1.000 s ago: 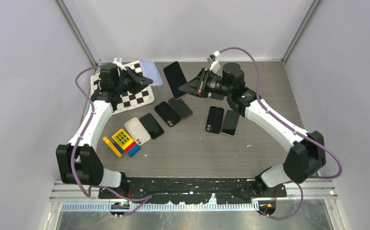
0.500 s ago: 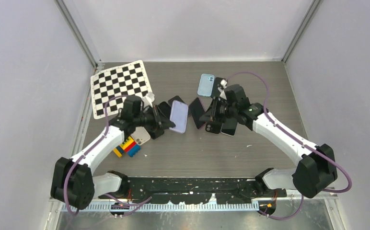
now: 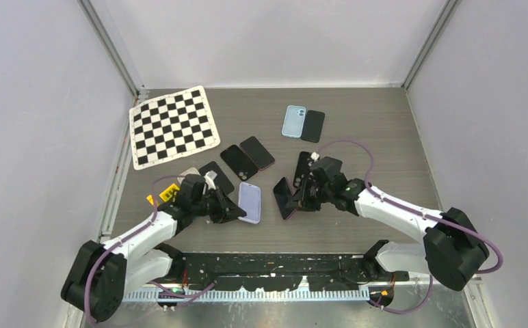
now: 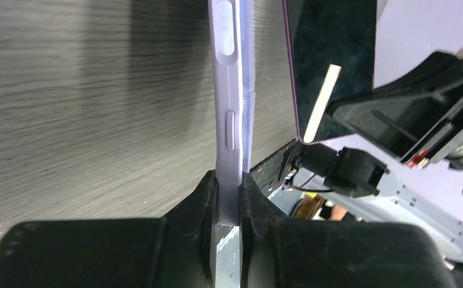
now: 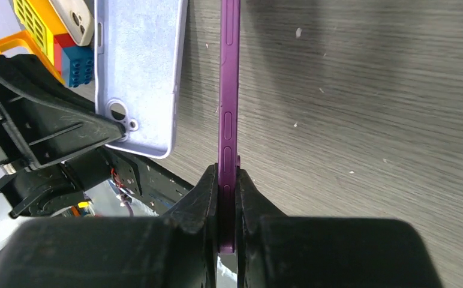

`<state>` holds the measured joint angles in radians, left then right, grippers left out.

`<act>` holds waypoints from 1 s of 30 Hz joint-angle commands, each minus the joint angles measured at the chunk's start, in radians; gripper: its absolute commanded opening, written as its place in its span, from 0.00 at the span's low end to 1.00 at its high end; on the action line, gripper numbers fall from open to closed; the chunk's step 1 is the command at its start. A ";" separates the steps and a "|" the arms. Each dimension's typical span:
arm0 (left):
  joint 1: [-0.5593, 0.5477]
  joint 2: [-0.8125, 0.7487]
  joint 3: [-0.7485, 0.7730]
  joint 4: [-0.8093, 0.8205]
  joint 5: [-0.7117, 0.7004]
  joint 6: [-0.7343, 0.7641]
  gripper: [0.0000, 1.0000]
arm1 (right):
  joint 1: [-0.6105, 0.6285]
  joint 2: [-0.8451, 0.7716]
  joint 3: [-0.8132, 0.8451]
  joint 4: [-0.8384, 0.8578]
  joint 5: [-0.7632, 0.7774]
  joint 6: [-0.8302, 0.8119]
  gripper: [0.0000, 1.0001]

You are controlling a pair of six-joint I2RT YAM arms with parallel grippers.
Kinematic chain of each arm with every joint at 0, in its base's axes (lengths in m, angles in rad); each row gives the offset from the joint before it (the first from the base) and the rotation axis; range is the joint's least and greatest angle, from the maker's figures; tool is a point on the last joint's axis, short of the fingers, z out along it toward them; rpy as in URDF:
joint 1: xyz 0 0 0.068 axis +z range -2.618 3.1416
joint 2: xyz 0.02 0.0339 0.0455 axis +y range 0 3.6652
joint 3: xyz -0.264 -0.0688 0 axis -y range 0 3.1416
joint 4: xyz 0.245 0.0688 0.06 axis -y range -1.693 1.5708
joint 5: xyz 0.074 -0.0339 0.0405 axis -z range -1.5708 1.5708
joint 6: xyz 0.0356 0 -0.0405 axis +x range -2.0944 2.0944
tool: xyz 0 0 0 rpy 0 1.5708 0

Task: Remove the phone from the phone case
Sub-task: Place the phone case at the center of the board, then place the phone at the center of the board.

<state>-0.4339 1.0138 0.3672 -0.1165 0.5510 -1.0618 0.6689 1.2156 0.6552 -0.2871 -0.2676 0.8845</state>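
Observation:
My left gripper [image 3: 237,208] is shut on a lavender phone case [image 3: 249,203], held tilted, open face up, just above the table near its front. In the left wrist view the case [image 4: 229,120] runs straight out from between my fingertips [image 4: 229,183]. My right gripper [image 3: 299,198] is shut on a purple phone [image 3: 285,198] with a dark screen, also tilted, screen up. The right wrist view shows the phone [image 5: 229,108] clamped at its end by that gripper [image 5: 228,177]. There the case [image 5: 139,72] shows flat-on with its camera hole. Phone and case are a short gap apart.
A checkerboard mat [image 3: 174,125] lies at the back left. Several dark phones [image 3: 247,156] lie mid-table, and a light blue phone [image 3: 293,121] with a black one [image 3: 312,126] sits further back. Toy blocks [image 3: 167,195] and a beige phone [image 5: 79,18] lie left of my left gripper.
Both arms have come from the back of the table toward the near edge, carrying the case and the phone. Both grips stayed shut.

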 commanded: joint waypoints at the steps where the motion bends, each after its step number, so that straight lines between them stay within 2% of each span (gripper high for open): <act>1: -0.015 0.032 -0.077 0.270 -0.028 -0.132 0.00 | 0.061 0.034 -0.024 0.260 0.053 0.091 0.01; 5: -0.032 0.113 -0.066 0.250 0.011 -0.095 0.00 | 0.109 0.090 -0.054 0.353 0.103 0.129 0.01; 8: -0.040 0.203 -0.038 0.218 0.120 -0.045 0.07 | 0.116 0.116 -0.076 0.393 0.110 0.133 0.08; 11: -0.058 0.272 -0.002 0.127 0.153 0.023 0.18 | 0.120 0.134 -0.080 0.379 0.110 0.092 0.13; 13: -0.064 0.295 0.012 0.076 0.145 0.050 0.29 | 0.128 0.139 -0.089 0.363 0.105 0.072 0.19; 18: -0.065 0.284 0.058 -0.010 0.104 0.085 0.56 | 0.133 0.107 -0.111 0.281 0.100 0.037 0.29; 21: -0.065 0.275 0.070 -0.023 0.092 0.101 0.66 | 0.133 0.092 -0.080 0.207 0.081 0.004 0.37; 24: -0.066 0.286 0.089 -0.037 0.101 0.127 0.68 | 0.134 0.099 -0.030 0.089 0.066 -0.062 0.46; 27: -0.065 0.294 0.126 -0.104 0.088 0.170 0.70 | 0.134 0.104 0.026 -0.011 0.103 -0.114 0.61; 30: -0.065 0.260 0.185 -0.223 0.042 0.238 0.73 | 0.133 0.085 0.061 -0.071 0.128 -0.142 0.67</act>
<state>-0.4965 1.3090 0.4637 -0.1909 0.6361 -0.9298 0.7967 1.3457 0.6365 -0.2455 -0.1829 0.8246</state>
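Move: The left hand grips the lilac phone case; its spot on the board lies about 6 cm below, 5 cm right and 2 cm ahead. A black phone lies roughly 13 cm ahead and 10 cm left of this hand. The right hand holds the purple-edged phone, whose spot is some 7 cm left, 7 cm below and 1 cm ahead. A black case lies about 10 cm ahead and 5 cm right of the right hand. Still pinching the case by its side, the left hand sets it on the board, sinking about 5 cm and easing 3 cm back while tipping down some 10 degrees, then opens and lets go. The right hand swings the phone 4 cm left and down, then sinks further while coming back and right, its fingers opening off the phone, about 5 cm down overall. ##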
